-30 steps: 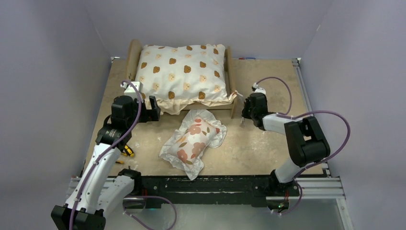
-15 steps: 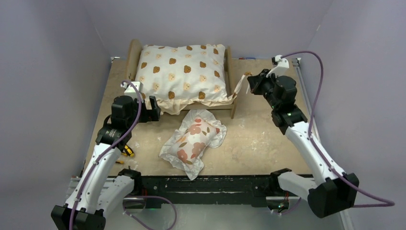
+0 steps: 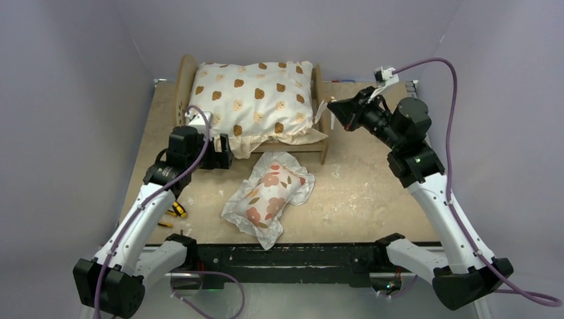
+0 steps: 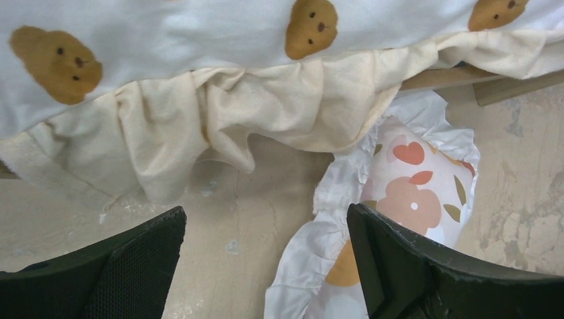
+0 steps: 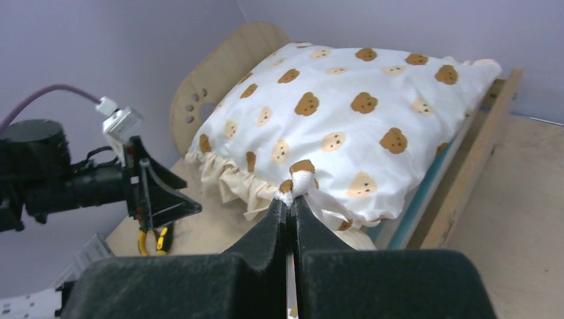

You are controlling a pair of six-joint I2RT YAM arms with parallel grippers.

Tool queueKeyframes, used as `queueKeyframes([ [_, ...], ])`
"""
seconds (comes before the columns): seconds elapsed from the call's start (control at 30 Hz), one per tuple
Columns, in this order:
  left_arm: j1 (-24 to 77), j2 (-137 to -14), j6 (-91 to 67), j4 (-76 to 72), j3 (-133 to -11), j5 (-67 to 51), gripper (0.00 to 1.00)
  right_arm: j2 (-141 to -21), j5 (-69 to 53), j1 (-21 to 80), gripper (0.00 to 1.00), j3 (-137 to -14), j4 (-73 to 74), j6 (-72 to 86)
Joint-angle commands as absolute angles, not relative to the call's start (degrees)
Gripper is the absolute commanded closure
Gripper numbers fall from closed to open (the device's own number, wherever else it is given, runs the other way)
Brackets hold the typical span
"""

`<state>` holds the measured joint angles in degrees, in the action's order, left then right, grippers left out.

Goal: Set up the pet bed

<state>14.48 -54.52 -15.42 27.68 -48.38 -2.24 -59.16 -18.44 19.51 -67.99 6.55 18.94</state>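
The pet bed (image 3: 185, 78) stands at the back of the table, its rounded wooden headboard (image 5: 225, 74) to the left. A large cream bear-print cushion (image 3: 256, 100) lies on it, its ruffle (image 4: 219, 119) hanging over the near rail. My right gripper (image 5: 292, 199) is shut on a pinched corner of that cushion at the bed's right side (image 3: 330, 109). Low by the ruffle's left end, my left gripper (image 3: 223, 151) is open with bare tabletop and a pillow's white frill between its fingers (image 4: 266, 216). A small floral pillow (image 3: 269, 196) lies in front of the bed, its edge beside my left gripper's right finger (image 4: 412, 193).
A yellow-handled tool (image 3: 176, 211) lies on the table by the left arm. Purple walls close in the table on three sides. A black metal rail (image 3: 286, 256) runs along the near edge between the arm bases. The bed's wooden side rail (image 5: 479, 153) is left of my right gripper.
My right arm shut on the cushion's corner by the bed's near right post, then rose with it. My left gripper moved a little right toward the ruffle.
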Motion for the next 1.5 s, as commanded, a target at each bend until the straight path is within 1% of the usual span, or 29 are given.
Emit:
queueKeyframes([
  [0.0, 19.22, -57.4, -16.59, 29.11, -54.08, -0.61, 0.11, -58.77, -24.11, 20.29, 1.0, -70.78, 7.27, 17.83],
  [0.13, 29.44, -61.49, -19.51, 30.41, -57.6, 9.28, 0.17, -59.37, -24.04, 20.45, 1.0, -69.98, 6.59, 17.58],
  [0.17, 32.23, -62.78, -20.36, 30.53, -58.38, 13.44, 0.2, -59.55, -24.27, 20.47, 1.0, -69.62, 6.38, 17.68],
  [0.23, 36.87, -65.67, -21.91, 31.05, -59.95, 20.17, 0.29, -59.87, -24.73, 20.43, 1.0, -68.81, 5.65, 17.8],
  [0.27, 39.25, -67.32, -22.56, 31.03, -60.51, 22.05, 0.32, -59.99, -24.78, 20.54, 1.0, -68.46, 5.33, 17.88],
  [0.37, 46.64, -73.75, -23.12, 30.12, -62.18, 34.49, 0.34, -60.21, -24.85, 20.57, 1.0, -67.95, 4.95, 17.86],
  [0.47, 50.39, -79.54, -22.51, 28.45, -63.37, 43.11, 0.37, -60.05, -24.56, 20.56, 1.0, -67.81, 5.2, 17.47],
  [0.57, 51.4, -84.19, -20.72, 26.46, -64.18, 48.12, 0.44, -59.65, -24.05, 20.52, 1.0, -67.4, 5.61, 17.0],
  [0.63, 51.58, -86.57, -19.17, 24.52, -64.33, 50.96, 0.5, -59.32, -23.87, 20.57, 1.0, -66.96, 5.83, 16.81],
  [0.73, 51.69, -89.14, -16.94, 21.7, -64.57, 54.23, 0.54, -59.02, -23.6, 20.57, 1.0, -66.72, 6.39, 16.46],
  [0.83, 52.19, -90.67, -14.5, 19.27, -64.77, 56.39, 0.58, -58.68, -23.38, 20.57, 1.0, -66.53, 6.78, 16.22],
  [1.03, 52.38, -92.4, -11.1, 15.07, -64.6, 55.52, 0.6, -58.66, -22.59, 20.57, 1.0, -66.19, 7.31, 15.91],
  [1.2, 52.44, -95.48, -9.26, 12.95, -64.75, 57.74, 0.65, -59.03, -22.63, 20.57, 1.0, -66.02, 7.23, 15.91],
  [1.37, 52.34, -99.04, -8.4, 11.71, -65.07, 61.58, 0.72, -58.89, -22.37, 20.57, 1.0, -65.75, 7.36, 15.91],
  [1.47, 52.3, -100.0, -8.49, 11.82, -65.32, 63.49, 0.78, -58.68, -21.8, 20.57, 1.0, -65.74, 7.78, 15.76],
])
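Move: The middle of the quilt's front frill, next for the open left hand, lies about 7 cm ahead, 11 cm to its right and 10 cm below. The floral pillow is some 5 cm back, 15 cm right and 17 cm below that hand; the bed's near right post is about 7 cm ahead, 30 cm right and 12 cm below. The right hand, pinching the quilt's tie, has the quilt's near right corner about 6 cm ahead, roughly 1 cm left and 29 cm below. The right fingers keep their pinch on the raised tie while that hand sinks about 3 cm and drifts slightly left. The left hand sweeps right some 11 cm past the front of the bed, dips, then reaches forward and down to the frill's middle, rolling about 45 degrees with its left side rising; its nearly wide-open fingers narrow to a quarter, tips coming right to the cloth. ##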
